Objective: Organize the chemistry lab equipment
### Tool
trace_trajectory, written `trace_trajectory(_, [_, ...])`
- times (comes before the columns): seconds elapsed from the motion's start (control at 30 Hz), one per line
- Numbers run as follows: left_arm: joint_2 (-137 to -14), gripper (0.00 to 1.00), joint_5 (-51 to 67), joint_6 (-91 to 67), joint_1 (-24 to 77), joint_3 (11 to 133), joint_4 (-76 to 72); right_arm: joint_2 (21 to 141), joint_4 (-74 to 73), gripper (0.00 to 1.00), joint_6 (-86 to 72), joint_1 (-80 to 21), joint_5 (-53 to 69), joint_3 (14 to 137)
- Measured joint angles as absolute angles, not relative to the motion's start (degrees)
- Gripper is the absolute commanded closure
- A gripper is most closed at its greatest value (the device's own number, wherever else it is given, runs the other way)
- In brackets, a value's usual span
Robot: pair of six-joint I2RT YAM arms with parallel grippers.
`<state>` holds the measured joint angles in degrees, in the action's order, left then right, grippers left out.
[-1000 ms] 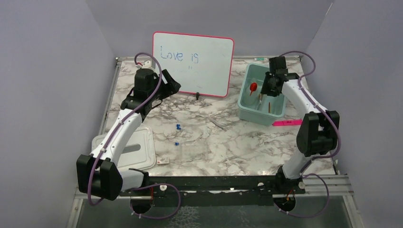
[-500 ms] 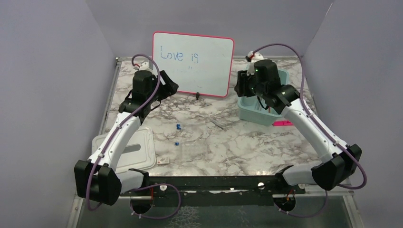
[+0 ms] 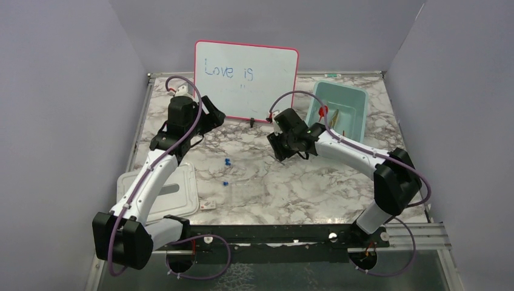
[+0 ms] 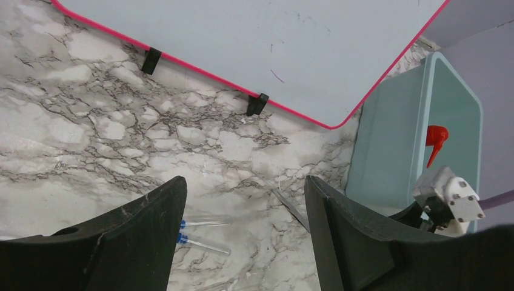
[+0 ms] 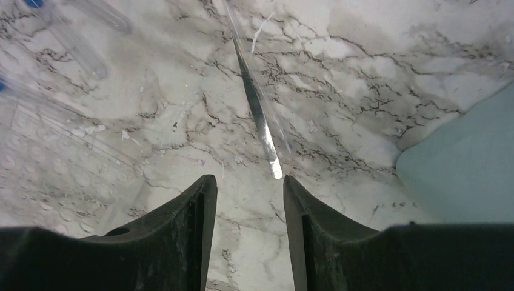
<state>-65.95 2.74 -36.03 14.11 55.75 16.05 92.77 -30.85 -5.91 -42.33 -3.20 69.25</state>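
Metal tongs (image 5: 257, 109) lie flat on the marble, their near end just ahead of my right gripper (image 5: 248, 182), which is open and empty; it hangs low over the table's middle (image 3: 280, 151). The tongs also show in the left wrist view (image 4: 291, 206). My left gripper (image 4: 245, 200) is open and empty, hovering near the whiteboard's left foot (image 3: 213, 114). Two blue-capped tubes (image 3: 227, 162) (image 4: 203, 233) lie loose by the clear rack (image 3: 248, 191) (image 5: 54, 151). A red bulb (image 4: 435, 138) and brown-handled tools (image 3: 336, 118) are in the teal bin (image 3: 357, 112).
The pink-framed whiteboard (image 3: 245, 82) stands at the back centre. A white lid (image 3: 163, 191) lies at the front left, with a small white item (image 3: 208, 206) beside it. The teal bin's wall (image 5: 467, 163) is close on my right gripper's right.
My right arm has swung out of the teal bin, leftward and down, to the tongs in the table's middle. The left arm has barely shifted.
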Motion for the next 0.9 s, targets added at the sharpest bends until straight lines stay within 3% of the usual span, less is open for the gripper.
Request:
trace_trajectory(0.2, [-65.9, 0.26, 2.7, -36.1, 14.1, 55.7, 16.1, 96.6, -27.9, 0.61, -6.0, -42.3, -2.2, 68.6])
trace_trajectory(0.47, [-65.9, 0.26, 2.8, -36.1, 14.1, 55.7, 16.1, 104.8, -25.0, 0.62, -5.6, -42.3, 0.5, 71.7])
trace_trajectory(0.9, [-67.5, 0.26, 2.8, -36.0, 14.1, 55.8, 16.1, 111.6, -23.4, 0.72, -4.0, -42.4, 1.0, 75.7])
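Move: The tweezers lie about 9 cm below the right hand, some 2 cm ahead and 2 cm to its left, pointed end away to the forward-left. Beside them the thin glass rod has its middle about 5 cm ahead and 6 cm left of the hand; the blue-capped test tube is roughly 17 cm left and level with it; the bin sits about 15 cm ahead and 24 cm right. From the left hand, the tweezers are some 20 cm right, 5 cm back and 22 cm down. Lower the right gripper about 8 cm to the tweezers, easing some 4 cm left and 3 cm forward on the way so the fingertips come down around their middle. Narrow the fingers steadily from half open to roughly a quarter, keeping them pointed steeply down with only a slight extra tip. Whether a finger already touches the tweezers can't be seen. ##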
